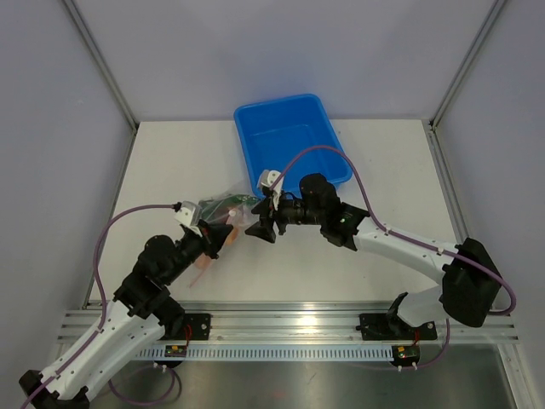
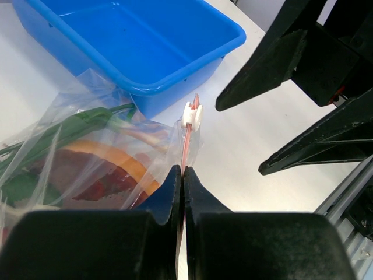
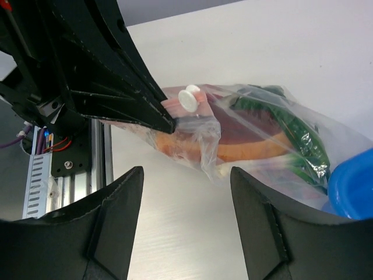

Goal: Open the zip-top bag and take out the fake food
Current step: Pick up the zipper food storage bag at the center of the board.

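The clear zip-top bag (image 1: 223,207) hangs above the table in front of the blue tub. Through the plastic I see fake food: an orange slice (image 2: 119,158), red pieces (image 2: 102,185) and a green piece (image 3: 291,125). My left gripper (image 2: 183,170) is shut on the bag's pinkish zip strip (image 2: 186,146), just below the white slider (image 2: 192,115). My right gripper (image 3: 186,181) stands open just short of the bag's mouth, with bare table between its fingers (image 3: 116,216). The slider (image 3: 189,97) sits a little beyond its fingertips. In the top view the two grippers (image 1: 228,236) (image 1: 257,227) nearly meet.
A blue plastic tub (image 1: 289,141) stands behind the bag, touching or nearly touching it, with nothing visible in it. The aluminium rail (image 1: 289,328) with both arm bases runs along the near edge. Grey walls enclose the table on three sides.
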{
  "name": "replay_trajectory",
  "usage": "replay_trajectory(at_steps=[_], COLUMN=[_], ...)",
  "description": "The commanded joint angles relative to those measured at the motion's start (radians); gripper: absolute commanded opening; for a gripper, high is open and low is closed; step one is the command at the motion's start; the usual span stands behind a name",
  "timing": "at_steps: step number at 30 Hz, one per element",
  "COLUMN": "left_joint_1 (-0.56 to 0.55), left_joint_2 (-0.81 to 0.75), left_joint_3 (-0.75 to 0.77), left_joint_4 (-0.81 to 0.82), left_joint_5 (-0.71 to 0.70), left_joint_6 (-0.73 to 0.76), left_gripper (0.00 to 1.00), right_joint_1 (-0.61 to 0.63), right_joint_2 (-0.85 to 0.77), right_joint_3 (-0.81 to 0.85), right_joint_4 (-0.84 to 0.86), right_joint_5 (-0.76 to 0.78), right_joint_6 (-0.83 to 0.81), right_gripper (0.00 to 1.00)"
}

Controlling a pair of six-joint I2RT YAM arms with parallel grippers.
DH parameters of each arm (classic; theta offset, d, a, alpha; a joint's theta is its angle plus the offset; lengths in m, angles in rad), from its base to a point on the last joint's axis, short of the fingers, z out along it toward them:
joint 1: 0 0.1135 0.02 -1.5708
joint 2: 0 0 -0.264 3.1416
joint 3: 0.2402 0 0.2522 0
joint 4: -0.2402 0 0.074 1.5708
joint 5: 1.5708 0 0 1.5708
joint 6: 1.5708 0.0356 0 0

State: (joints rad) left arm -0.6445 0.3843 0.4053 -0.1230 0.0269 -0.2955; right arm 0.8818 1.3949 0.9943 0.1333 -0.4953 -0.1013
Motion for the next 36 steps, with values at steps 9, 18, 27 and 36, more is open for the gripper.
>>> replay_trajectory(at_steps=[9, 18, 27, 36], left_joint_1=[-0.003, -0.003, -0.003, -0.003], left_joint_2=[-0.016, -0.015, -0.009, -0.010], left_joint_3=[0.027, 0.027, 0.030, 0.032], left_joint_4=[0.092, 0.092, 0.100, 0.094], left_joint_5=[0.082, 0.094, 0.120, 0.111], left_joint_6=[-0.002, -0.002, -0.005, -0.007], left_gripper=[0.00, 0.00, 0.00, 0.00], right_joint_1=[-0.004, -0.006, -0.006, -0.006], right_joint_2=[0.053, 0.069, 0.072, 0.072], right_joint_3=[-0.062, -0.097, -0.092, -0.089], right_joint_4=[0.354, 0.443, 0.448, 0.431], right_joint_5=[0.020, -0.091, -0.103, -0.118], right_joint_6=[0.000, -0.006, 0.015, 0.026], right_gripper=[0.70, 0.67, 0.42, 0.11])
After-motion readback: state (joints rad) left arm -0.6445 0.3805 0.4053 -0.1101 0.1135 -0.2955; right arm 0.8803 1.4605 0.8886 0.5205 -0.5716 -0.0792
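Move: The bag's white zipper slider, on the pink strip jutting past the left fingertips, is about 5 cm left of the open right gripper, 1 cm ahead and nearly level in height. The bagged food lies some 10 cm left of that gripper, 2 cm ahead and 10 cm below; the blue box's middle is about 22 cm ahead, 10 cm right and well below, some 15 cm. From the left gripper the slider is about 4 cm ahead and 3 cm right. Bring the open right gripper about 2 cm left to the slider end of the pink strip, swinging roughly 1 cm forward and back on the way and rising 1 cm, with the wrist rolling its left side up some 10 degrees; then close the fingers most of the way around the strip. Keep the left gripper's pinch on the bag's edge, easing it right and back and turning it slightly clockwise. ##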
